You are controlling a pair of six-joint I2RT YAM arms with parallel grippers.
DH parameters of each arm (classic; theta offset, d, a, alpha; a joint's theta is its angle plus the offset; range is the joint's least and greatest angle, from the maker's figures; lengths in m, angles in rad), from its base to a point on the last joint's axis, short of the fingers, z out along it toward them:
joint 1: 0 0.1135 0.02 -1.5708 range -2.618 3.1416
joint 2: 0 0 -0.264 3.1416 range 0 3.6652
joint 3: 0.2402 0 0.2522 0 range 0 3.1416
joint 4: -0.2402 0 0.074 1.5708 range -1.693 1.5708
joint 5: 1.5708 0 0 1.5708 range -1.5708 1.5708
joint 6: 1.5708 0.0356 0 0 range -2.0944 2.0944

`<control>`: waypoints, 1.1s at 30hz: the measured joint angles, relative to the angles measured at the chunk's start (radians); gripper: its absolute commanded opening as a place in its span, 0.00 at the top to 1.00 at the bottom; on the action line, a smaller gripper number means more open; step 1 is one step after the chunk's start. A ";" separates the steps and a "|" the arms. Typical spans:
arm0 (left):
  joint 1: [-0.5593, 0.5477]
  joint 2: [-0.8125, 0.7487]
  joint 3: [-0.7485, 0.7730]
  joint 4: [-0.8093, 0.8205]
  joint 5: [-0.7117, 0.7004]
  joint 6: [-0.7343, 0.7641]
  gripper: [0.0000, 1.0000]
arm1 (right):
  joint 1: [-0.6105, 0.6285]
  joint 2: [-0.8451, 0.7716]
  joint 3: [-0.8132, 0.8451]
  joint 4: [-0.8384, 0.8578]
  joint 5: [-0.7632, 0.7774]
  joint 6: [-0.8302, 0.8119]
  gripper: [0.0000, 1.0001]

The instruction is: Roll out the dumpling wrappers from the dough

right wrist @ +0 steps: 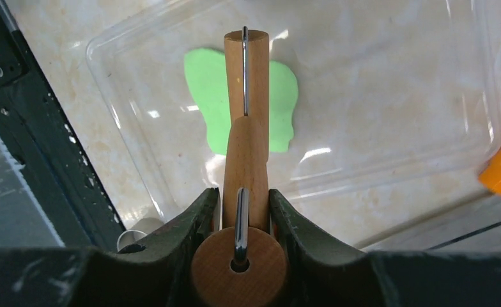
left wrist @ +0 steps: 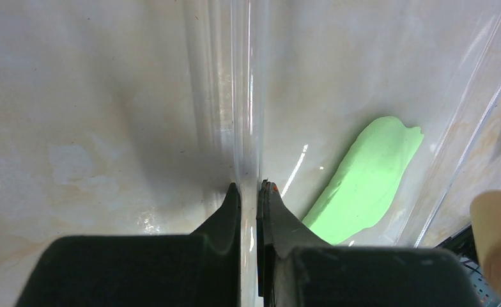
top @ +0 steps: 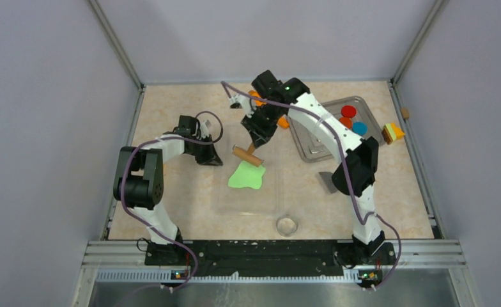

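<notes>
The dough is a flat, irregular lime-green sheet lying in a clear plastic tray. My right gripper is shut on the handle of a wooden roller, whose barrel is in the air above the dough. In the right wrist view the roller runs straight out from the gripper over the dough. My left gripper pinches the tray's left rim; its jaws are shut on the clear wall, with the dough to their right. No dumpling wrappers are in view.
A metal tray at the back right holds red, orange and blue discs. A round cutter lies near the front edge. A dark scraper lies by the right arm, and a coloured block sits by the right wall.
</notes>
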 measured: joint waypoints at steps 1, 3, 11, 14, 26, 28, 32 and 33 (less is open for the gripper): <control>0.000 0.000 0.000 0.000 0.000 0.000 1.00 | -0.034 0.001 -0.017 0.003 -0.014 0.023 1.00; 0.000 0.000 0.000 0.000 0.000 0.000 1.00 | -0.090 0.011 -0.043 -0.005 -0.054 0.063 1.00; 0.000 0.000 0.000 0.000 0.000 0.001 1.00 | -0.198 0.138 -0.045 -0.010 -0.352 0.164 1.00; 0.000 0.002 0.000 0.000 0.000 0.001 1.00 | -0.222 0.181 -0.049 0.000 -0.413 0.201 1.00; 0.000 0.004 0.006 -0.008 -0.001 0.008 1.00 | -0.225 0.193 -0.123 0.043 -0.330 0.295 1.00; 0.000 0.004 0.006 -0.008 -0.001 0.008 1.00 | -0.225 0.198 -0.127 0.044 -0.307 0.300 1.00; 0.000 0.008 0.010 -0.011 0.000 0.008 1.00 | -0.223 0.200 -0.127 0.045 -0.271 0.314 1.00; 0.000 0.010 0.013 -0.014 0.001 0.008 1.00 | -0.223 0.200 -0.129 0.046 -0.264 0.319 1.00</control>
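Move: Just below the raised right hand, which still holds the roller, the dough lies about 2 cm back and 3 cm to the left, some 18 cm down. At the same table level the ring cutter stands about 17 cm back and 10 cm to the right of this hand, and the orange tool about 20 cm ahead and 5 cm to the right. From the left hand the dough is some 5 cm back, 9 cm to the right and 2 cm lower. Bringing the roller back down onto the dough, the right hand first swings a few centimetres right and forward, then sinks, about 10 cm in all. As it goes, the wrist tips by some 30 degrees so the fingers point down and back, and turns clockwise, setting the roller on a new slant. The left hand stays put, still pinching the clear tray's left rim. ##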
